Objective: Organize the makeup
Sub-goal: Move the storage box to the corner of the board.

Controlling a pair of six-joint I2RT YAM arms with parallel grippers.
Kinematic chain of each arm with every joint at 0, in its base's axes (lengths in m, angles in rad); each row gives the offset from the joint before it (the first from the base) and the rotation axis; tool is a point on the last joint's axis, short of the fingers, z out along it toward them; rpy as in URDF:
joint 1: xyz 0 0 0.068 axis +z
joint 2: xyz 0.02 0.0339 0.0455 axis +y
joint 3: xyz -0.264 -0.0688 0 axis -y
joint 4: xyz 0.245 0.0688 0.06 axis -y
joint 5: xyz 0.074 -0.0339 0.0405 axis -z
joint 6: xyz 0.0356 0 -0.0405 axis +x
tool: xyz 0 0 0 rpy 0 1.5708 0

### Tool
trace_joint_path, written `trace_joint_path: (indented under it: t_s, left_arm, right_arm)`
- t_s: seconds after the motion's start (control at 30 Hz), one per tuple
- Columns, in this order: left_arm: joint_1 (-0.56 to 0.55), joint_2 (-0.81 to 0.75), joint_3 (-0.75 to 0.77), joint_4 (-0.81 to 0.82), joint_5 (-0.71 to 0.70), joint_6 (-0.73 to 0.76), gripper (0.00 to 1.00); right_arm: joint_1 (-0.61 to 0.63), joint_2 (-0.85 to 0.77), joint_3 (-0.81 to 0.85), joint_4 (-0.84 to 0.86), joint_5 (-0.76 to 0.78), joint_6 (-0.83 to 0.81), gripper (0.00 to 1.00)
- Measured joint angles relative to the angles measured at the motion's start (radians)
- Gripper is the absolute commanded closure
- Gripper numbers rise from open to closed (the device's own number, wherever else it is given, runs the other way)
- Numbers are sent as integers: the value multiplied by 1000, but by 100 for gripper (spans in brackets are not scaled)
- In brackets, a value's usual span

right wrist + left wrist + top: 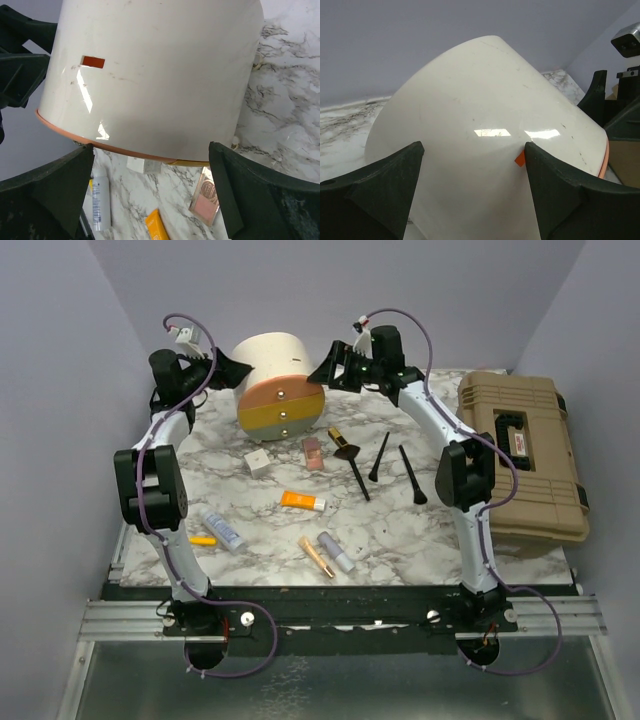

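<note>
The makeup lies scattered on the marble table [400, 530]: a white cube [258, 462], pink palette [313, 452], orange tube [302, 502], whitish tube [222, 531], yellow pen [203, 540], gold tube [316, 556], lilac tube [336, 551] and thin black brushes [380, 457]. My left gripper [236, 368] and right gripper [325, 370] stand open on either side of the round case, holding nothing. The left wrist view is filled by the case's cream wall [485, 115] ahead of that gripper [472, 146]. In front of the case lie the cube [142, 164], palette [206, 197] and orange tube [159, 227].
The cream-and-orange round case [275, 380] stands upright at the back, drawer fronts facing the near edge. A big tan toolbox [522, 455] takes up the table's right side. Grey walls close in behind and at both sides.
</note>
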Motion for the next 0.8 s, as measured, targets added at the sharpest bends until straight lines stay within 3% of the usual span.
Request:
trace_joint_path:
  t_s: [0.5, 0.8]
  left_arm:
    - [-117, -46, -55, 21, -121, 40, 17]
    - [-158, -128, -149, 21, -130, 45, 15]
  right_arm:
    - [-61, -46, -104, 8, -142, -54, 7]
    - [-68, -176, -247, -77, -142, -156, 6]
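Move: The storage box stands between the hands, its middle about 10 cm right of the left hand, 4 cm ahead and 9 cm lower, and some 9 cm left of the right hand, 5 cm ahead. On the table some 20 cm below the right hand, the pink palette lies 3 cm back and 2 cm left, the gold piece 4 cm right and 1 cm ahead. The white cube is 6 cm back and 4 cm right of the left hand. To the right first, then also back toward the base, both hands travel with the storage box between them: the left goes about 7 cm right and 3 cm back, its open fingers still pushing on the shell's left side; the right, wide open and still at the right front edge, gives way some 4.5 cm right and as far back, turning slightly counter-clockwise. ##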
